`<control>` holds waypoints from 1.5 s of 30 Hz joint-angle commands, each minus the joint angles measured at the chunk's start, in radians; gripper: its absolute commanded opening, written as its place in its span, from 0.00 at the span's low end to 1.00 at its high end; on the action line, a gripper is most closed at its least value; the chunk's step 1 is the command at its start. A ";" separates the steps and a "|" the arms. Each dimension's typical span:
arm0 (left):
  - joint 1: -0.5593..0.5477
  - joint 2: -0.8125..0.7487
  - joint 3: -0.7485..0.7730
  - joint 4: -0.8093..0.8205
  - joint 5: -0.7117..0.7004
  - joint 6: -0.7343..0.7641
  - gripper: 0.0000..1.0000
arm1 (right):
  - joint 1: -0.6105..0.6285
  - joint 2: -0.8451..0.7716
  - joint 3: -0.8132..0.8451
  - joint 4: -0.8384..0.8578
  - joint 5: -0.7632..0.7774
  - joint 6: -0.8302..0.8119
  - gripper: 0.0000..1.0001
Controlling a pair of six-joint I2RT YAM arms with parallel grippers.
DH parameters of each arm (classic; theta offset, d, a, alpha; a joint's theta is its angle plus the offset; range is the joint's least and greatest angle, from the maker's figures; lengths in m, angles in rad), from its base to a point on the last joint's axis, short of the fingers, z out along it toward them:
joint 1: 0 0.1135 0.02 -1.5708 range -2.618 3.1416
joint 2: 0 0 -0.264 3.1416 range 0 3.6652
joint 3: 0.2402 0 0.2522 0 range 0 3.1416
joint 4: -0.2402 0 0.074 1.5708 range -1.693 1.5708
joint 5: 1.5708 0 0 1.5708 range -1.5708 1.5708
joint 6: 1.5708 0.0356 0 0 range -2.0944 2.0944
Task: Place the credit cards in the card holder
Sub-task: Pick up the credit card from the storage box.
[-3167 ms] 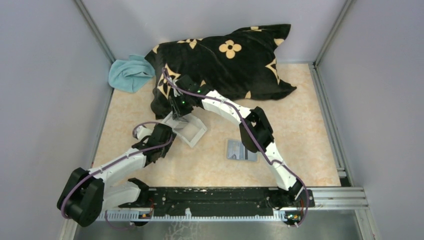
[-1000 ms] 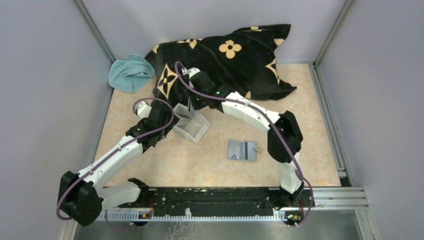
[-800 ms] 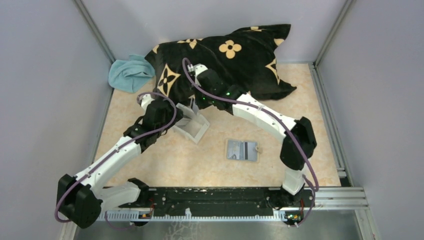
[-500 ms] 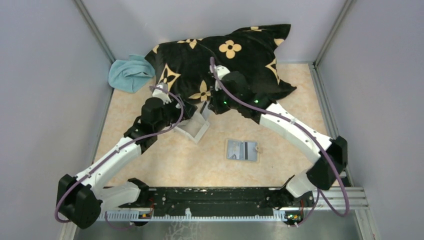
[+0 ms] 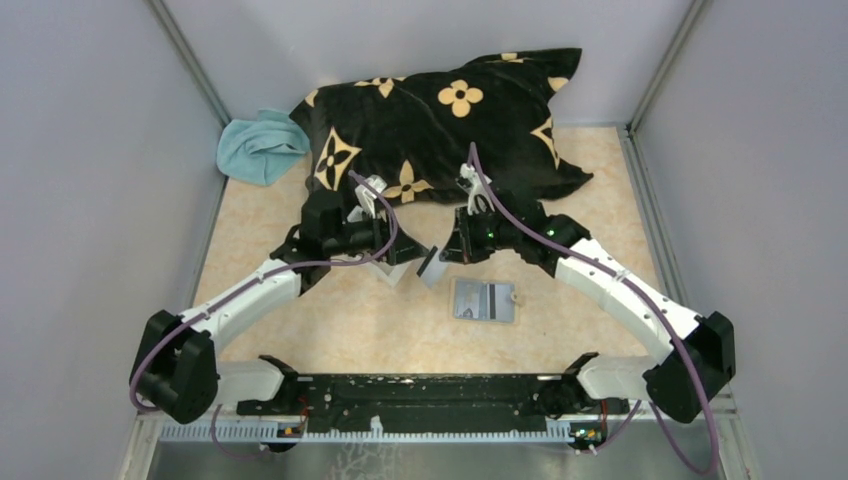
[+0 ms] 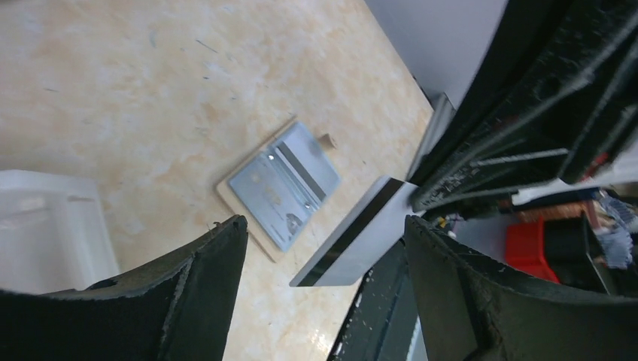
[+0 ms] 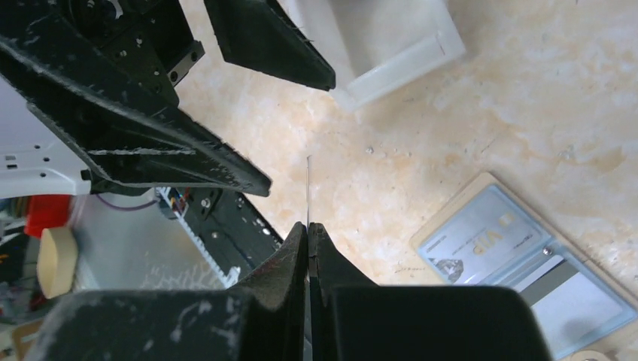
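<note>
My right gripper is shut on a credit card, seen edge-on in the right wrist view. In the left wrist view that credit card is white with a black stripe and hangs above the table. My left gripper is open and faces the card without touching it. From above, the left gripper and right gripper nearly meet, with the card between them. The tan card holder lies open on the table just right of the card. A light blue card sits in its pockets.
A clear shallow tray sits under the left gripper and is partly hidden from above. A black flower-patterned pillow fills the back of the table, and a teal cloth lies at the back left. Grey walls close in both sides.
My right arm swung right and toward the front with the card, away from the tray and pillow. My left gripper moved right over the tray to face the card, and its jaws narrowed slightly.
</note>
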 commanded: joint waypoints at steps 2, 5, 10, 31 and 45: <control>0.005 0.024 0.000 0.110 0.228 -0.011 0.81 | -0.068 -0.071 -0.046 0.072 -0.153 0.055 0.00; 0.007 0.056 0.005 0.128 0.292 -0.032 0.80 | -0.102 -0.082 -0.064 0.077 -0.207 0.059 0.00; 0.008 0.111 0.003 0.172 0.383 -0.080 0.77 | -0.152 -0.084 -0.079 0.083 -0.281 0.059 0.00; 0.000 0.212 -0.031 0.379 0.518 -0.236 0.32 | -0.196 -0.003 -0.095 0.162 -0.447 0.079 0.00; -0.006 0.237 -0.082 0.475 0.362 -0.315 0.00 | -0.221 -0.053 -0.112 0.147 -0.313 0.085 0.44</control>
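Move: The right gripper already holds the credit card, its middle about 3 cm to that gripper's left and 2 cm below it. From the open left gripper the card lies some 5 cm back, 4 cm right and about 1 cm lower. The storage box stands about 7 cm ahead, 7 cm left and 10 cm below the left gripper; the card holder lies about 5 cm back, 15 cm right and 11 cm below it. Bring the left gripper back about 5 cm and some 3 cm to the right onto the card, turning it clockwise roughly 25 degrees, then shut its fingers fully and pinch the card. Keep the card offered with the right gripper, which shifts a centimetre or two right and tilts its fingers up slightly; at the very end, part the right fingers to release it. ##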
